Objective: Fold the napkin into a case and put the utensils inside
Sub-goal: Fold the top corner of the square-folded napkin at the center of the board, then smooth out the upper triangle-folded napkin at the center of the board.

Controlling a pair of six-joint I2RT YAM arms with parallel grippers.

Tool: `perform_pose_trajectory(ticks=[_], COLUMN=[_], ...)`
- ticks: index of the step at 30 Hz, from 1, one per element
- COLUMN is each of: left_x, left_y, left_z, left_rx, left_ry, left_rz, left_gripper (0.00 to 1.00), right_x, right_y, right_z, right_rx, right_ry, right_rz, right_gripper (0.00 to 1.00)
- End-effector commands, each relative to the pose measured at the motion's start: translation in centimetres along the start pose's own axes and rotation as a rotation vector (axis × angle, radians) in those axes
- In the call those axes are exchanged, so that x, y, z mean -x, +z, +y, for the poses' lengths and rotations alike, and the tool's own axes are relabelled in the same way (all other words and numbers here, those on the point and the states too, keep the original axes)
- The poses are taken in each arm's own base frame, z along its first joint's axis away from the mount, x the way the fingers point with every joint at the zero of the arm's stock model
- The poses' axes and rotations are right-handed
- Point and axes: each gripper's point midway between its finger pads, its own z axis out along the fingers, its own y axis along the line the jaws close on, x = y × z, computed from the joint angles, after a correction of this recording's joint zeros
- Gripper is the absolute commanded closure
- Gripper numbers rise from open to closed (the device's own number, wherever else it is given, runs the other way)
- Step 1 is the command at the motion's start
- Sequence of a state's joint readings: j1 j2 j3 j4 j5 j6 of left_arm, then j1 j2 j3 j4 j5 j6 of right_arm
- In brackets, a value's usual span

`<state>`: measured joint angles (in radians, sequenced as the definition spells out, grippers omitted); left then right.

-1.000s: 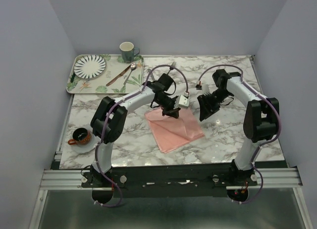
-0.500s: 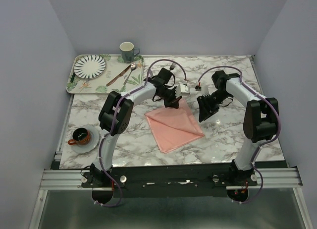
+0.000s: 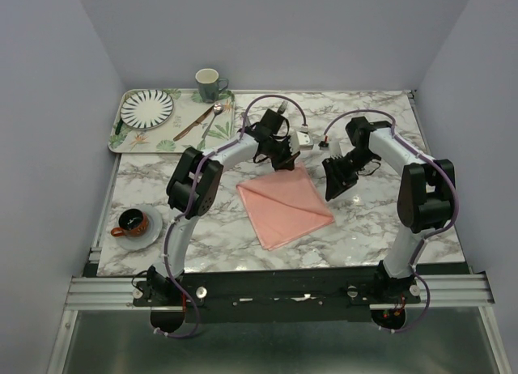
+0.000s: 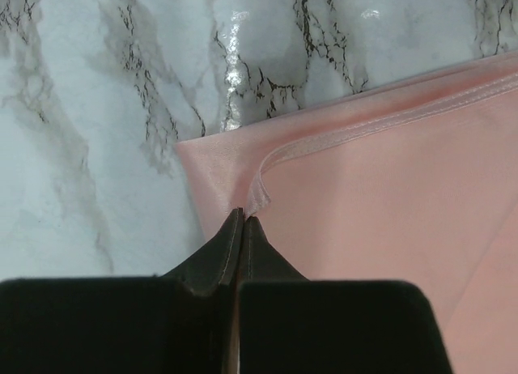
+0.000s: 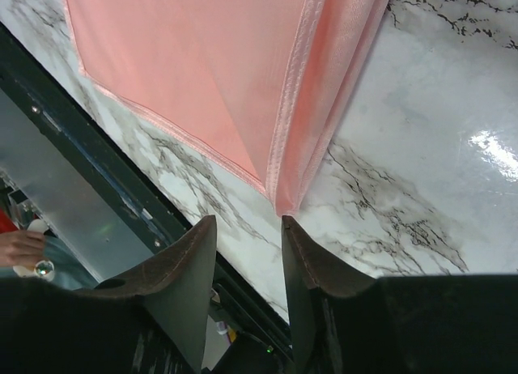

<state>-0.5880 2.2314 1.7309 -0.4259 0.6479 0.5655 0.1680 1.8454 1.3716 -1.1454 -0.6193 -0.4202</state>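
Note:
The salmon-pink napkin (image 3: 285,206) lies flat on the marble table as a broad folded sheet, with a hemmed upper layer over a lower one. My left gripper (image 3: 285,160) is at its far corner, shut on the upper layer's hemmed tip (image 4: 257,197), which is low over the table. My right gripper (image 3: 333,181) hovers open just off the napkin's right side, its fingers (image 5: 194,261) either side of bare marble beside a folded corner (image 5: 285,197) and not touching it. The utensils at the far left show clearly; my left arm covers the table behind the napkin.
A leaf-patterned tray (image 3: 137,141) at the far left holds a striped plate (image 3: 146,108), a spoon (image 3: 212,119) and a brown-handled utensil (image 3: 192,127). A green mug (image 3: 208,83) stands on its far right corner. A cup on a saucer (image 3: 132,223) sits near left. A small white box (image 3: 304,138) is mounted on my left wrist.
My left gripper has pulled the napkin's raised corner toward the far side, so the lifted fold now lies flat and wider. The right gripper's jaws have narrowed a little.

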Motion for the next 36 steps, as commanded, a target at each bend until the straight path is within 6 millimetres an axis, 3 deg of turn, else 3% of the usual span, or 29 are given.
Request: perform_pose_trajectory(ticks=[1,11,17,21,24,27,30,34,36], left_x=[0.3,0.4,1.7,3.7,5.2,5.7,5.2,2.4,1.7], left_y=[0.0,0.3,-0.4,-3.8,-7.7,-11.3,-13.8,-14.3,-14.2], left_z=[1.5,1.8,2.1,3.6,4.5,3.3,-0.1,-5.5,-6.9], left_rx=[0.039,0.044,0.046,0.076,0.109,0.075,-0.05,-0.182,-0.22], left_ry=[0.008,0.004,0.001,-0.144,-0.21,-0.329,-0.49,-0.682,-0.8], left_rz=[-0.003,-0.007,-0.027,-0.11,-0.19,-0.266,-0.327,-0.322,-0.329], left_gripper=[0.96,0.87,0.6,0.44,0.29,0.25,0.26,0.28,0.29], right_x=[0.0,-0.4,-0.3,0.7,1.6,2.7,3.9,4.9,5.4], right_y=[0.1,0.1,0.0,-0.3,-0.4,-0.7,-0.8,0.3,1.2], right_z=[0.0,0.5,0.7,1.3,2.1,3.6,5.4,7.3,8.2], right_rx=[0.014,0.032,0.034,0.049,0.087,0.165,0.234,0.282,0.327], right_ry=[0.006,0.013,0.022,0.015,0.015,0.025,0.006,-0.016,-0.007], right_rz=[-0.013,-0.014,-0.027,-0.07,-0.111,-0.163,-0.209,-0.212,-0.207], right_gripper=[0.55,0.56,0.55,0.54,0.54,0.53,0.52,0.51,0.5])
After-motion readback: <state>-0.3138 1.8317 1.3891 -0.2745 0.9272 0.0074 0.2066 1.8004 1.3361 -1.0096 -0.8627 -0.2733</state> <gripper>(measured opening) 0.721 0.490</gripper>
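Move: The left hand's shut fingers are already at the napkin's hemmed tip, right at the fingertips; the napkin's top corner lies about 4 cm to its right and 2 farther out. The knife is some 10 cm ahead and 11 left, the fork about 15 ahead and 5 left. From the right hand, the hemmed tip lies roughly 11 cm ahead, 13 left and 4 below; the napkin's right corner is about 4 cm back, 1 left and 4 below. Letting go of the napkin's hemmed tip, the left fingers spread wide almost on the spot. The hand then edges about 4 cm forward and sweeps up and left, roughly 11 and 10 cm, drawing back at the end and turning some 20 degrees counter-clockwise as it tilts. The half-open right hand, after dipping back a centimetre, goes about 5 cm left over the napkin and 3 up, its fingers tilting outward. ##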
